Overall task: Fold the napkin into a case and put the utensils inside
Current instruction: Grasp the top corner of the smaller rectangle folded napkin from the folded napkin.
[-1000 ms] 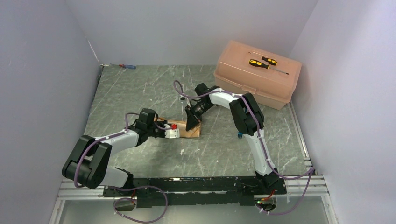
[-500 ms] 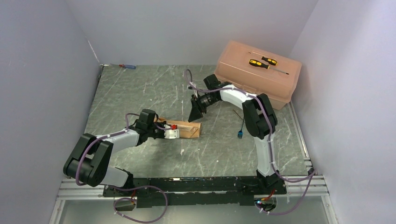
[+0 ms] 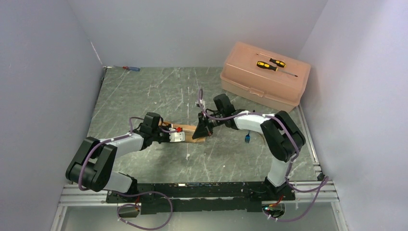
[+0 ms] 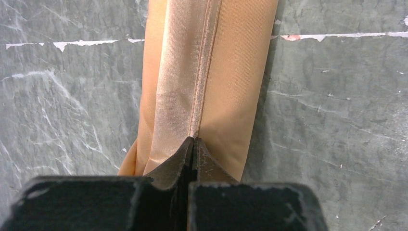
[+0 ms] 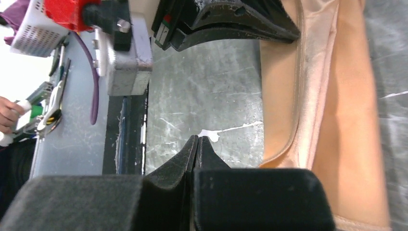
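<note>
The peach-orange napkin (image 3: pixel 193 130) (image 4: pixel 211 72) (image 5: pixel 332 120) lies on the table folded into a narrow strip with a hemmed flap along its length. My left gripper (image 3: pixel 187 135) (image 4: pixel 194 139) is shut, and its tips rest on the hem at the strip's near end. Its fingers (image 5: pixel 231 21) also show across the top of the right wrist view. My right gripper (image 3: pixel 199 134) (image 5: pixel 197 138) is shut with nothing in it, above the napkin's right end. One small utensil with a blue part (image 3: pixel 247 138) lies right of the napkin, under my right forearm.
A hard pink plastic box (image 3: pixel 250 84) stands at the back right with two yellow-and-black screwdrivers (image 3: pixel 269 64) on its lid. A red-and-blue screwdriver (image 3: pixel 131 68) lies at the back left corner. Walls close in on three sides.
My right gripper lifted off the napkin's right end and shut. The right elbow swung right and lower. The left gripper stayed put.
</note>
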`<state>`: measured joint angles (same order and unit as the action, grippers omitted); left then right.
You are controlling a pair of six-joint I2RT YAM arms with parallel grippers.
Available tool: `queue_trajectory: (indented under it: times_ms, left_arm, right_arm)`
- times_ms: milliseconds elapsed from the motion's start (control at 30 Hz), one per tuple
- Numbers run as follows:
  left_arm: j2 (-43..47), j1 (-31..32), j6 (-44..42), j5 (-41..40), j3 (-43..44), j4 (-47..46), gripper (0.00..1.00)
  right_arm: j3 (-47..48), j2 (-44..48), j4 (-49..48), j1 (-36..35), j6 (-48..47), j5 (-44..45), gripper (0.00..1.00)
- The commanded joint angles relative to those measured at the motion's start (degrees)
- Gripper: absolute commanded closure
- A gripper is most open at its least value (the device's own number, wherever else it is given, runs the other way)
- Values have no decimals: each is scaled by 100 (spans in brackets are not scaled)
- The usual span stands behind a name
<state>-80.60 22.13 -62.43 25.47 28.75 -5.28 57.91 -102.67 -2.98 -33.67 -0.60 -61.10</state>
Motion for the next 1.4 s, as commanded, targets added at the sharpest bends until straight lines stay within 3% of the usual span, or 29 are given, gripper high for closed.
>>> queue_trajectory:
  times_ms: [0,233,500,667,833,1067,1233,1367]
  left_arm:
    - [-116,-16,180,-3,88,144,97]
    - [-113,-16,95,-25,104,220,97]
    - [-112,-16,157,-15,104,157,97]
    - [-104,-16,635,-118,164,77,97]
    - [-77,-13,1248,-396,192,-106,97]
    - [-57,-17,1508,-495,223,-223,97]
    - [22,-16,1692,-509,222,-387,97]
    - [53,-7,1676,-459,221,-330,97]
  right_arm:
    - [-73,-355,-1519,9,851,-262,100]
    - [-10,-951,-1801,267,1173,94,100]
    - [69,-1406,-1226,328,798,450,100]
    - [60,-939,-1042,262,737,827,100]
    - [58,-457,-2181,-255,1756,1496,100]
    - [998,-1510,-2500,-1060,2425,1638,100]
    - [1158,-1873,-2354,-1099,2656,1826,100]
    - [967,-1950,-2793,-999,3012,1872,100]
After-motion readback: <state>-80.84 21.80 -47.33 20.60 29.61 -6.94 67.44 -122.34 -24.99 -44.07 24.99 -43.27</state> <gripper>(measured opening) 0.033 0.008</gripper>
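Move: The middle of the folded napkin lies about 4 cm left of the right hand, 2 cm ahead and 8 cm below. The left fingertips, already on its seam, are some 12 cm left of the right hand, 5 cm ahead and 8 cm below; a white chip in the table is 9 cm back, 3 cm left and 9 cm below. For the left hand, the napkin's middle is roughly 7 cm right, 3 cm back and 1 cm below. Down and slightly forward, the right hand sinks about 8 cm low over the napkin's right part, fingers shut. It rises, swings some 10 cm left over the napkin, then lowers again close by the left fingertips; contact there can't be seen. The left hand keeps its closed tips on the seam, turning about 15 degrees counter-clockwise nearly in place. ##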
